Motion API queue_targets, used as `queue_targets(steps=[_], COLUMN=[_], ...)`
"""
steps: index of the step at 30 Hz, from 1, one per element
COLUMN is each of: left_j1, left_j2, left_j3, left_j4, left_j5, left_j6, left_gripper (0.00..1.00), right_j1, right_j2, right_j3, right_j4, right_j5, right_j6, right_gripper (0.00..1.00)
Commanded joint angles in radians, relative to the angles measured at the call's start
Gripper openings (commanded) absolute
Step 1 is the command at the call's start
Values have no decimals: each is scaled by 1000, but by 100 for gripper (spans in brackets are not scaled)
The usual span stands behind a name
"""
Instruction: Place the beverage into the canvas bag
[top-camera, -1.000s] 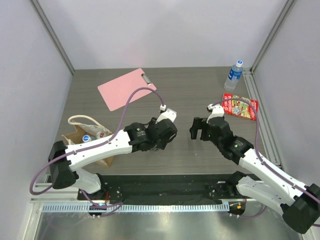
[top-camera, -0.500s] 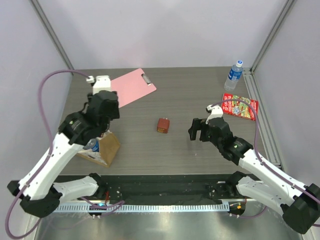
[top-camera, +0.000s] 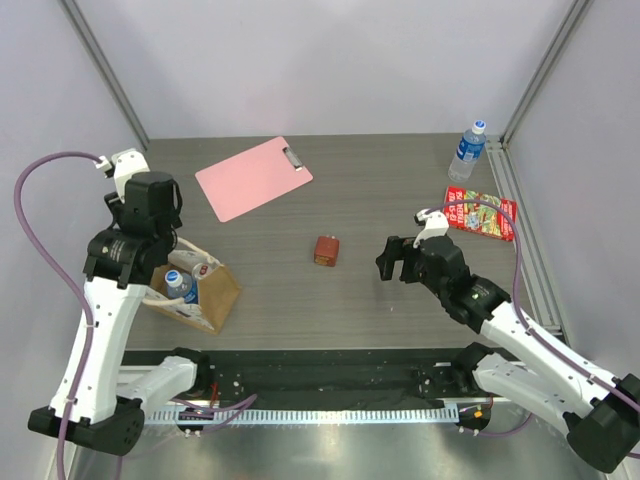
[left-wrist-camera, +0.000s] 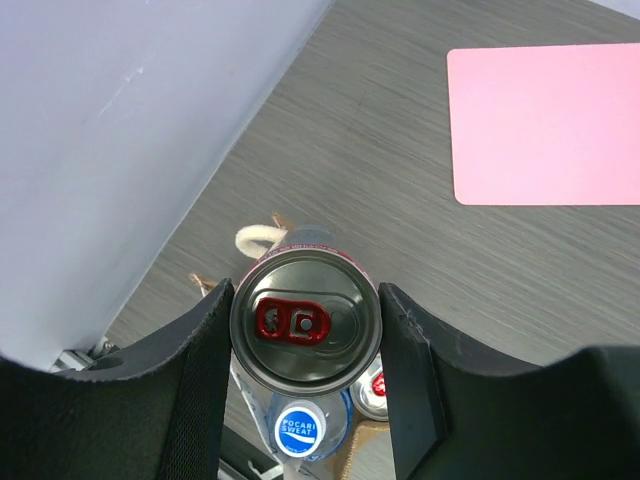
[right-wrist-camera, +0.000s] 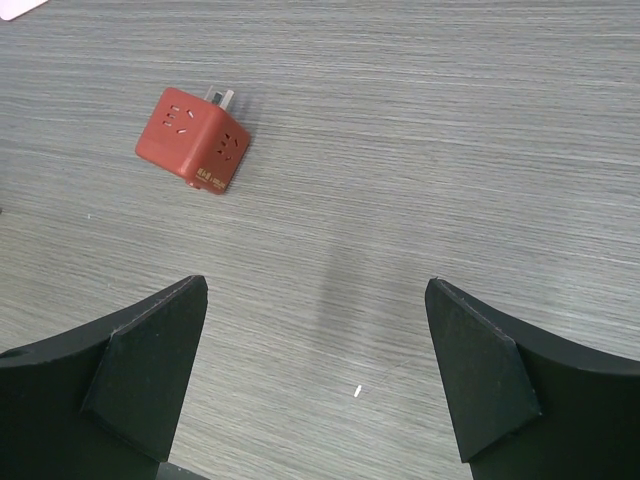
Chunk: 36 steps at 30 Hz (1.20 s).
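Note:
The beverage, a silver-topped can (left-wrist-camera: 305, 318) with a red pull tab, sits between the two fingers of my left gripper (left-wrist-camera: 305, 320), which is shut on it. The can hangs above the open mouth of the canvas bag (top-camera: 215, 295), a tan boxy bag at the table's left with a cream handle (left-wrist-camera: 255, 237). Inside the bag I see a blue-capped Pocari Sweat bottle (left-wrist-camera: 300, 430) and another can top (left-wrist-camera: 372, 385). From above, the left arm covers the held can. My right gripper (top-camera: 395, 258) hovers open over bare table at centre right (right-wrist-camera: 315, 300).
A small reddish-brown plug cube (top-camera: 325, 250) lies mid-table, left of the right gripper. A pink clipboard (top-camera: 252, 178) lies at the back left. A water bottle (top-camera: 467, 150) stands in the back right corner, with a red snack packet (top-camera: 480, 213) near it. Walls enclose the table.
My left arm has swung from the table's centre to the far left, ending above the bag, which uncovered the cube. The right arm has barely moved.

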<state>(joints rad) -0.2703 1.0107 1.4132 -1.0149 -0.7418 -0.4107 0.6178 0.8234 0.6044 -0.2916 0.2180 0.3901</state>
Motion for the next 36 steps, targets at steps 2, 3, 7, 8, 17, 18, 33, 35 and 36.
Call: queue_targets(steps=[2,3,7,8,17,18,33,35,36], left_j1=[66,80,86,86,88,88,184,209,215], left_j2=[-17,-17,-34,-37,-44,-44,-14,-4,-3], left_j3=[-10,-8,12,21,12,7,-154,-166,-169], left_j4=[30,27,13,1,-51,-51,136,160,165], left_j5=[61,73,65,59,-36,-44,183,191,191], left_j6=[-30,-30,-22,-19,-11,-11,-19,-14,-11], left_gripper=[0,0,0,0,0,0,0,0,0], right_j1=[-4,-6,-4,-3,-4,-4,-3,-4,-3], right_j2=[-20,-17,-10,-9,-1,-1,-20,-18,-18], right_j3=[-2,0,-2,-2,1,1,-8,-6,-6], right_j4=[48,48,51,51,55,55,62,63,63], right_j5=[-11,-12,-17,-17,-20,-22,-32,-32,-35], right_j6=[-11,-11,-13,-13,-16,-19,-16,-14,-17], right_gripper=[96,96,96,96,96,96,96,96,96])
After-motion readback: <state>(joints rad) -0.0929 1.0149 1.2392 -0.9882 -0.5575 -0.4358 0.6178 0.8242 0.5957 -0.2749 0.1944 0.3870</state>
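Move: I hold the red-tabbed can high up with my left hand. The canvas bag's middle lies about 4 cm to its right, 1 cm back and some 24 cm below. In the bag, the bottle stands roughly 3 cm back and 3 cm right of this hand, the white can about 1 cm ahead and 7 cm right; the pink clipboard lies some 26 cm ahead and 18 cm right. From my right hand the bag is about 42 cm left, level fore and aft, 8 cm lower. I keep the can gripped in my left hand and bring it down about 7 cm in all towards the open bag. I start slowly, easing about 2 cm back and 2 cm left with little drop, then sink faster while coming those 2 cm forward again, tipping the fingers some 10 degrees further down. ##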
